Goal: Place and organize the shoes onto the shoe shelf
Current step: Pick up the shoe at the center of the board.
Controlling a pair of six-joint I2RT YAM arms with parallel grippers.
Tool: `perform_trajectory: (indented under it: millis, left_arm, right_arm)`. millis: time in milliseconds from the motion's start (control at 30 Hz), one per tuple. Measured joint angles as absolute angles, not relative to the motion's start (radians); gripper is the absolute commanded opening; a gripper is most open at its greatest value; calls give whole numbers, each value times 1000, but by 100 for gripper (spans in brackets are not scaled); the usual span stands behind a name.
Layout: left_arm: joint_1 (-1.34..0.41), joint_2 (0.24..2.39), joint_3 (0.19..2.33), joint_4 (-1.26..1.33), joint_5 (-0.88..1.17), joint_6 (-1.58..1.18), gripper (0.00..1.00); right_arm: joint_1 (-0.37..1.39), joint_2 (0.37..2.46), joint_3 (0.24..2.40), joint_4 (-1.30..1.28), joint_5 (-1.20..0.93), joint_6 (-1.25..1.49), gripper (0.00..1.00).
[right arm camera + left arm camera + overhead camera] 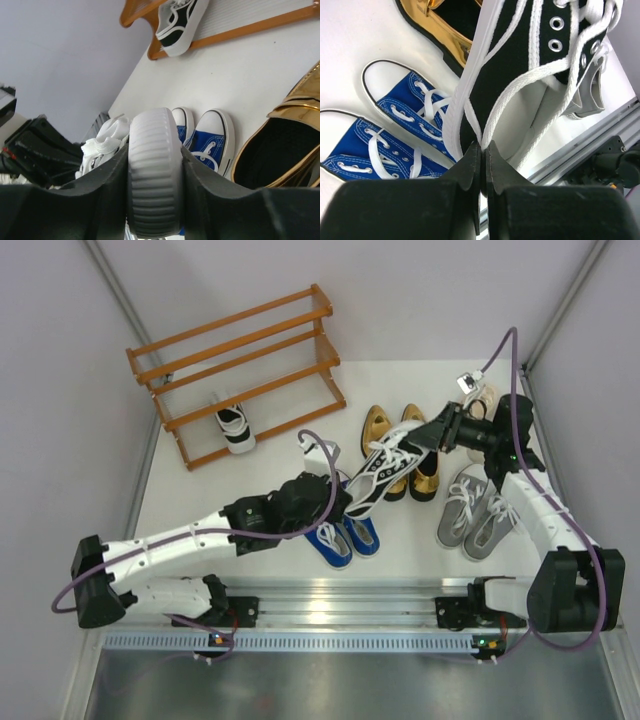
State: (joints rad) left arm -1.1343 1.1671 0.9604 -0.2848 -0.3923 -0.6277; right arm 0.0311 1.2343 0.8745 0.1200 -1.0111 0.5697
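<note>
One black-and-white sneaker (383, 473) hangs above the floor between both arms. My right gripper (428, 435) is shut on its white ribbed toe cap (152, 170). My left gripper (345, 502) is shut at the sneaker's other end, where its white laces (520, 85) run into the jaws. The sneaker's mate (234, 426) rests on the lowest tier of the orange-brown shoe shelf (240, 365) at the back left. Blue canvas sneakers (345, 537) sit under the held shoe, with gold loafers (378, 426) behind it.
Grey sneakers (476, 510) stand at the right beneath my right arm. A beige shoe (486, 400) peeks out behind the right wrist. An aluminium rail (340, 605) runs along the near edge. Walls close in left and right.
</note>
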Motion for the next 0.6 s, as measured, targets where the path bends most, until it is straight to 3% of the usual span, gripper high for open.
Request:
perform_trajectory:
  millis: [167,267,600]
  left_arm:
    - [-1134,1095,896,-355,-385,-647,0]
    - [-1135,1061,860,-414,-382,-657,0]
    - [-1136,921,841,-543,-431,-710,0]
  right_arm:
    - [27,1234,871,142,-1042,558,79]
    - [27,1234,871,141,-1045,532,87]
    - [-29,1183,869,98,-1050,424,88]
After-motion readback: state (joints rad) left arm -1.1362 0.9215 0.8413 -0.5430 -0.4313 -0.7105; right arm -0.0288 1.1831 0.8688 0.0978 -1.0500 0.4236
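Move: Ahead and to the left of the left hand, the free stretch of the shelf's lower tier lies roughly 26 cm forward, 20 cm left and 12 cm below it. The shelved black shoe stands about 8 cm farther left of that spot and 2 cm nearer; the blue pair is below the hand, some 4 cm ahead and 4 cm left. From the right hand, the shelf spot is about 11 cm forward and 36 cm left, the gold loafers 4 cm ahead, 2 cm left and well below. Opening wide, the right fingers let go of the black shoe's toe end while that hand nearly stays in place, edging 2 cm right at the end. The left hand, its fingers still pinching the shoe by its heel opening, draws it about 7 cm left and 3 cm back, away from the gold loafers, dipping some 4 cm before it begins to rise again. ##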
